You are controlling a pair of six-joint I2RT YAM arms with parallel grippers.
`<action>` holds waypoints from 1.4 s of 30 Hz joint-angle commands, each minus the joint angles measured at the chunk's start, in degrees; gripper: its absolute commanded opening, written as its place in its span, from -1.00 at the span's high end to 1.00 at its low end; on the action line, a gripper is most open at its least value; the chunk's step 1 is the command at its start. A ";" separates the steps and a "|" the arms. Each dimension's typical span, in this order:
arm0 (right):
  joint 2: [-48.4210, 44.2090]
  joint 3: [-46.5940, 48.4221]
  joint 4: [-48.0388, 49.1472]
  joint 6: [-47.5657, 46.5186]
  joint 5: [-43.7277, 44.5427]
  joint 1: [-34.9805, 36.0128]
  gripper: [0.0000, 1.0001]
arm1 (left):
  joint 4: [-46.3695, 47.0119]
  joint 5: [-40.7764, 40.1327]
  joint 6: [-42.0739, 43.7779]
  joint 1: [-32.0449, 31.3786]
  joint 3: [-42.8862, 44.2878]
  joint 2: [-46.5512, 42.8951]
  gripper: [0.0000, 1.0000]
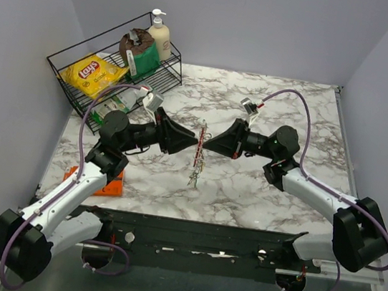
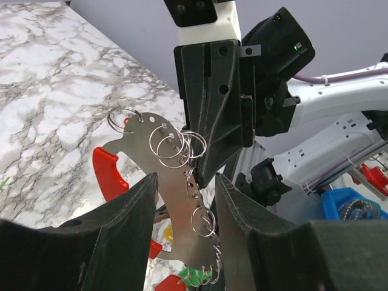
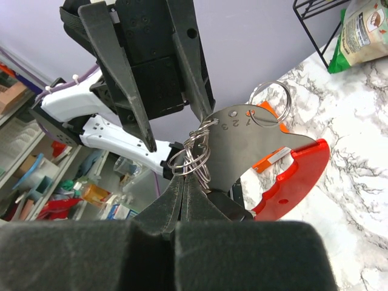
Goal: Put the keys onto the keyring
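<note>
The keyring (image 1: 198, 153) hangs in the air between both grippers. It is a silvery plate (image 2: 173, 194) with a red curved loop (image 2: 108, 173) and several split rings (image 2: 173, 145) along its edge. Keys with coloured heads dangle at its lower end (image 1: 193, 179); a green head (image 2: 193, 276) shows in the left wrist view. My left gripper (image 1: 195, 142) has the plate between its jaws, which are still closing. My right gripper (image 3: 185, 177) is shut, pinching a split ring (image 3: 193, 159) beside the plate (image 3: 248, 145).
A flat orange packet (image 1: 105, 184) lies at the left by the left arm. A black wire rack (image 1: 50, 60) at the back left holds a yellow chips bag (image 1: 92, 73), a green-brown bag (image 1: 138, 51) and a soap bottle (image 1: 159, 36).
</note>
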 commanded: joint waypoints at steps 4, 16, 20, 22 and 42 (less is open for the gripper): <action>-2.19 0.78 1.05 -1.16 0.79 -0.44 0.99 | -1.63 3.70 0.68 -0.14 0.94 1.90 0.03; -1.84 1.31 0.87 -0.63 1.14 -0.44 0.99 | 4.26 8.71 -2.13 -1.02 0.59 3.13 0.15; -1.40 1.57 0.61 -0.10 1.14 -0.44 0.99 | 3.13 8.98 -1.17 -2.69 1.64 3.83 0.30; -1.31 1.57 0.52 -0.02 1.40 -0.44 0.99 | 0.84 8.54 0.84 -3.57 2.96 4.36 0.39; -8.42 3.67 -14.66 -13.09 1.22 -0.53 -0.46 | -36.84 -9.54 19.12 -4.28 18.06 2.78 1.00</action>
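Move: The ring chain along the edge of the red-handled keyring plate, pinched and held up by the right fingertips, lies about 2 cm back, 2 cm right and 2 cm below the left fingertips. From the left hand, the red handle is some 4 cm ahead, 3 cm right and 4 cm down; the coloured keys hang roughly 2 cm back, 2 cm right and 10 cm below. The held part of the ring chain is level with the right hand point and 1 cm left of it. The left fingertips pinch shut on a link of the ring chain right beside the right gripper, after easing about 2 cm each back and right and a little over 1 cm down, turning slightly clockwise. The right hand keeps its grip and stays in place until then, and afterwards opens wide, letting go of the rings, while the left lifts about 2 cm, drifting forward and left. ##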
